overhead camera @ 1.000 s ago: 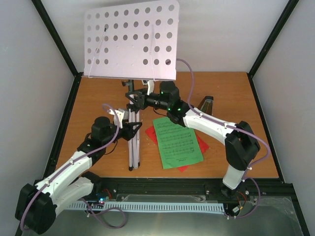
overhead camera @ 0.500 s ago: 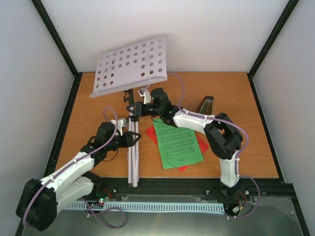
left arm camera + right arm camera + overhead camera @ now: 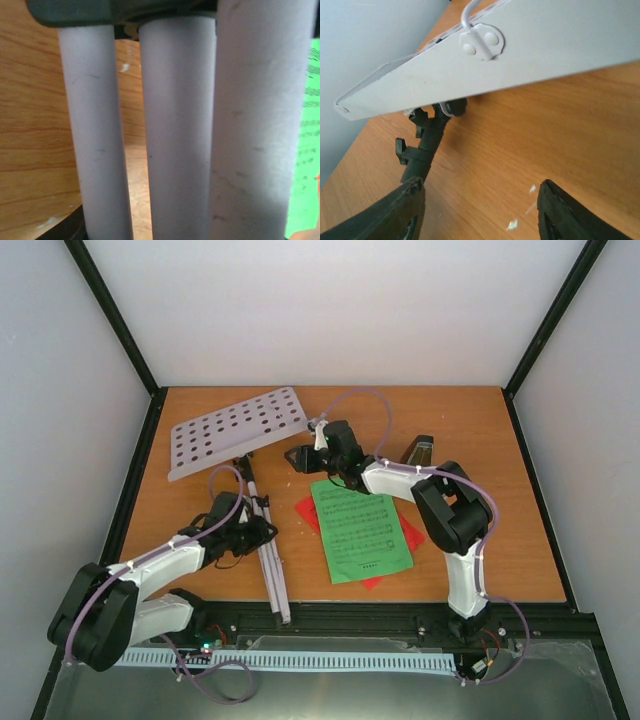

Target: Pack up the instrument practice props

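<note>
The music stand lies flat on the table, with its pale perforated desk (image 3: 235,430) at the back left and its folded silver legs (image 3: 272,575) pointing toward the near edge. My left gripper (image 3: 257,531) is shut on the legs just below the black hub. In the left wrist view the three leg tubes (image 3: 177,130) fill the frame and hide the fingers. My right gripper (image 3: 298,458) stands open and holds nothing, just right of the desk's edge (image 3: 520,45) and black shaft (image 3: 427,145). A green music sheet (image 3: 360,530) lies over a red one (image 3: 408,536). The black metronome (image 3: 418,450) stands behind them.
Black frame posts and pale walls enclose the wooden table (image 3: 500,540). The right arm's forearm (image 3: 400,480) stretches over the top edge of the green sheet, close to the metronome. A green strip of sheet (image 3: 307,150) shows at the right edge of the left wrist view.
The stand has gone from upright to lying flat, its desk swinging down to the back left. My right gripper opened and let go of the shaft. My left arm came down with the legs.
</note>
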Action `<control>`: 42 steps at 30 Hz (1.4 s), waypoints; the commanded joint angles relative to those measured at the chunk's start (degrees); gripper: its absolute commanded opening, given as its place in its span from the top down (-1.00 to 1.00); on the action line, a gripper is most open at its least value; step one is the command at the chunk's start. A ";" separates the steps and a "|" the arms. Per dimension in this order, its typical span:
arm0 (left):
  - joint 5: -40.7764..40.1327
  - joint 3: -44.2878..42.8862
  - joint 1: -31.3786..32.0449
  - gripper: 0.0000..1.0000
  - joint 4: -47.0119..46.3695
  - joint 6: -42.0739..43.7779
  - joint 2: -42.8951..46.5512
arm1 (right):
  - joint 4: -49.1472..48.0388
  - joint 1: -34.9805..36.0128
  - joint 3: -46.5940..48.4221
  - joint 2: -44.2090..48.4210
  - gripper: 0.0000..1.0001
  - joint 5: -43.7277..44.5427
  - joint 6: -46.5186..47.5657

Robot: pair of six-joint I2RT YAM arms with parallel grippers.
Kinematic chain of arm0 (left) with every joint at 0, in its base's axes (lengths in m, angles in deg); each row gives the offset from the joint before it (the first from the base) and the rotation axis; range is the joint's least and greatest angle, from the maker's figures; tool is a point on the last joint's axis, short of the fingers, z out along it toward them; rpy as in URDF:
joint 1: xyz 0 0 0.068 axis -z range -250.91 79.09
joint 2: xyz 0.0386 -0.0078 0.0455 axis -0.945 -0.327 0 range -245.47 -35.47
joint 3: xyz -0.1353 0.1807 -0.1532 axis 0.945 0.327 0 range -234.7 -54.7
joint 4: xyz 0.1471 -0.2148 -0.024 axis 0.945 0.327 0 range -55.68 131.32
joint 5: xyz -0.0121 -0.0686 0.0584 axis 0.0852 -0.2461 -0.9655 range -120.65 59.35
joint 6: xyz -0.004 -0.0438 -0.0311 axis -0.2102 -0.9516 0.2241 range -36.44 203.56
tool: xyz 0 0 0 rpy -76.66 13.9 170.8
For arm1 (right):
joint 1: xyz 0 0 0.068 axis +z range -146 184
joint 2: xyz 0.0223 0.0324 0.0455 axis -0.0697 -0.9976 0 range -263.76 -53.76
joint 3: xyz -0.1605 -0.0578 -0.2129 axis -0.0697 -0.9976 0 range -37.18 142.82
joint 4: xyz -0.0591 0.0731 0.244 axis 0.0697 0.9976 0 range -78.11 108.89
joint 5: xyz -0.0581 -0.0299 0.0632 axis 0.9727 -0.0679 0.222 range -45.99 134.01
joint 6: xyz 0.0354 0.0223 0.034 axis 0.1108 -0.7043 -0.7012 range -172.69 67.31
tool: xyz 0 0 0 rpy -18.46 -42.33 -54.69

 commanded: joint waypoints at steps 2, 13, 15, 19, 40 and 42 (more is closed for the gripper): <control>-10.17 -7.90 -0.37 0.99 -15.14 2.41 1.53 | -2.16 0.54 -5.36 5.64 -0.32 3.01 2.68; -14.60 -16.95 -0.89 0.99 -16.63 1.67 -11.75 | 2.96 -1.55 -17.44 23.18 -0.68 9.96 8.17; -13.40 -19.12 -0.89 0.99 -17.61 2.41 -15.25 | 4.69 -2.08 -19.30 27.17 -0.74 12.29 9.43; -11.28 -22.83 -0.67 0.99 -17.87 4.19 -21.23 | 7.03 -3.29 -23.18 35.53 -0.86 17.46 11.29; -6.16 -26.31 3.74 0.20 -19.41 3.71 -29.52 | 16.18 -5.32 -32.07 58.60 -1.00 33.12 16.61; -6.27 -26.33 3.72 0.17 -18.97 3.93 -29.53 | 15.88 -5.32 -32.36 58.56 -1.00 33.21 16.48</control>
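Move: The left hand already holds the folded music stand's legs; the clear table they go to is about 9 cm ahead, 4 cm right and 3 cm lower. The stand's desk lies some 30 cm ahead and 8 cm left, the green sheet 26 cm right, level with it. From the right hand the green sheet is about 16 cm back, 18 cm right and 13 cm below; the desk 11 cm ahead, 15 cm left; the metronome 5 cm ahead, 33 cm right. Keep the left fingers round the stand's legs and push them forward about 8 cm, sinking slightly, then ease them right towards the green sheet. Meanwhile draw the empty right gripper back from the desk, then sweep it some 23 cm right and up to above the green sheet, opening the fingers fully and swinging them clockwise nearly 30 degrees. ##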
